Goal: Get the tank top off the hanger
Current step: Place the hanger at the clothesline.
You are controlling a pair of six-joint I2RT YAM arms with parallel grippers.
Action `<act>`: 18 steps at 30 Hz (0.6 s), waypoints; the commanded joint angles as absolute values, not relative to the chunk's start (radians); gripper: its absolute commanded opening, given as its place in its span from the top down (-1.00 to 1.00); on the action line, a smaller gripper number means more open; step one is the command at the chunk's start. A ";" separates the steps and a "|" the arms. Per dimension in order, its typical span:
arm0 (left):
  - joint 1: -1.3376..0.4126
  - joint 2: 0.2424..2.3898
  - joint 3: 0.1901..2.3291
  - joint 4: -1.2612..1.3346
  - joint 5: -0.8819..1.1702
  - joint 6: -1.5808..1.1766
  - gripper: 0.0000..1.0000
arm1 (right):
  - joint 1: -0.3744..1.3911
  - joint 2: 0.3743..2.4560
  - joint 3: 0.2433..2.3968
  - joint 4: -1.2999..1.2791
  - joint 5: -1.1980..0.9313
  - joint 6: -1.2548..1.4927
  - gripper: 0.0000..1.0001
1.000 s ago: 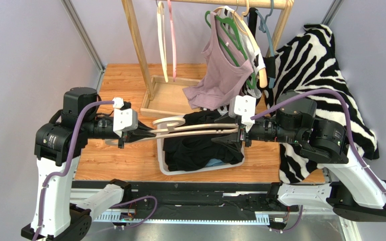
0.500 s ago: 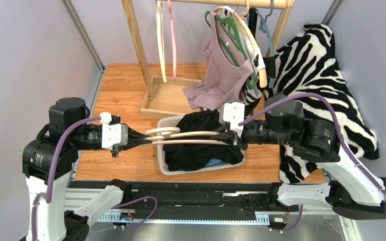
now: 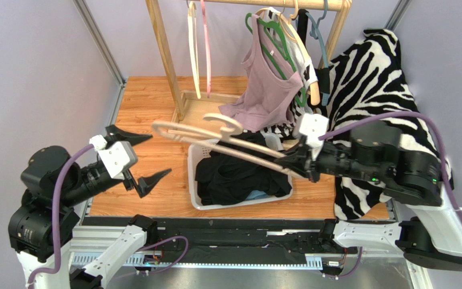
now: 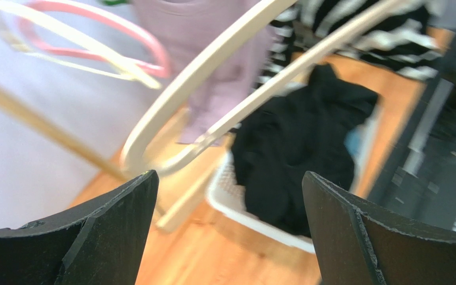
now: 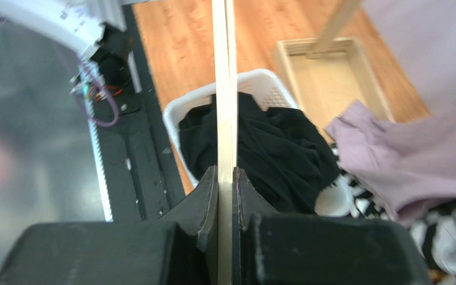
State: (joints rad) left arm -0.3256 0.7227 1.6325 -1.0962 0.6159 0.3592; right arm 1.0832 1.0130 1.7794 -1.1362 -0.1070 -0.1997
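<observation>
My right gripper point(image 3: 292, 164) is shut on one end of a bare cream wooden hanger point(image 3: 166, 128), which slants up over the basket toward the rack. In the right wrist view the hanger point(image 5: 225, 89) runs straight out from between the pressed jaws of that gripper point(image 5: 225, 172). A black tank top point(image 3: 233, 174) lies crumpled in the white basket point(image 3: 239, 203), off the hanger. Left of the basket my left gripper point(image 3: 160, 155) stands wide open and empty. Its wrist view shows that gripper point(image 4: 229, 178) facing the hanger point(image 4: 212, 59) and the black top point(image 4: 296, 154), touching neither.
A mauve top point(image 3: 263, 90) hangs on a green hanger from the wooden rack point(image 3: 164, 54) behind the basket. Cream and pink hangers point(image 3: 198, 48) dangle beside it. The rack's tray base point(image 3: 200, 117) sits on the table, and a zebra blanket point(image 3: 384, 78) drapes at the right.
The left gripper opened, let go of the hanger and drew back to the left. The right gripper closed on the hanger and swung its free end toward the rack.
</observation>
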 commanded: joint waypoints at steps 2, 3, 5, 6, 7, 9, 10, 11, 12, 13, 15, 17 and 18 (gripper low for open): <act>-0.328 0.752 1.681 -0.931 0.278 0.264 -0.97 | 1.074 0.974 1.891 -1.172 0.174 -0.052 1.00; -0.328 0.753 1.693 -0.927 0.259 0.264 -0.97 | 1.074 0.976 1.919 -1.175 0.198 -0.045 1.00; -0.328 0.759 1.701 -0.922 0.239 0.264 -0.97 | 1.074 0.980 1.940 -1.174 0.257 -0.020 1.00; -0.328 0.758 1.704 -0.922 0.242 0.268 -0.97 | 1.074 0.982 1.959 -1.170 0.273 -0.015 1.00; -0.328 0.756 1.703 -0.925 0.250 0.275 -0.97 | 1.074 0.983 1.968 -1.170 0.290 -0.009 1.00; -0.328 0.752 1.695 -0.930 0.276 0.279 -0.97 | 1.074 0.979 1.973 -1.157 0.311 -0.008 1.00; -0.328 0.750 1.692 -0.933 0.282 0.279 -0.97 | 1.075 0.979 1.974 -1.144 0.331 -0.006 1.00; -0.328 0.750 1.689 -0.933 0.287 0.278 -0.97 | 1.074 0.983 1.977 -1.141 0.375 -0.006 1.00; -0.327 0.749 1.683 -0.934 0.288 0.278 -0.98 | 1.075 1.000 1.983 -1.141 0.399 -0.008 1.00; -0.328 0.749 1.681 -0.934 0.291 0.279 -0.98 | 1.074 1.015 1.993 -1.141 0.454 0.018 1.00; -0.328 0.746 1.677 -0.936 0.299 0.279 -0.98 | 1.074 1.063 2.002 -1.140 0.509 0.032 1.00; -0.328 0.747 1.678 -0.939 0.317 0.278 -0.97 | 1.069 1.103 2.025 -1.135 0.590 0.055 1.00; -0.328 0.749 1.680 -0.956 0.333 0.284 -0.98 | 1.049 1.148 2.034 -1.129 0.592 0.063 1.00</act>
State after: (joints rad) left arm -0.3256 0.7414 1.6783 -0.9642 0.3046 0.2966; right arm 1.0763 1.0370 1.9888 -1.1862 0.4332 0.0055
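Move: Ahead of the right hand, which already holds the bare cream hanger by one end, the free spot on the clothesline rod is about 32 cm out, 16 cm left and 14 cm up. The hung pink hanger is 4 cm left of that spot and the hung cream hanger 6 cm, both about 9 cm lower. The lilac tank top hangs 27 cm ahead, 3 cm left and 6 cm below the hand. From the left hand the spot is some 31 cm ahead, 14 cm right and 13 cm up. Swinging the held cream hanger clear of the basket, the right hand goes about 7 cm right while rising and easing forward some 6 cm each, the forward part strongest late, and turns some 30 degrees clockwise so the hanger's free end comes round towards the rod; its fingers keep their pinch. The empty left hand, still wide open, draws away forward, left and up about 4 cm each, turning counter-clockwise, then stops. ##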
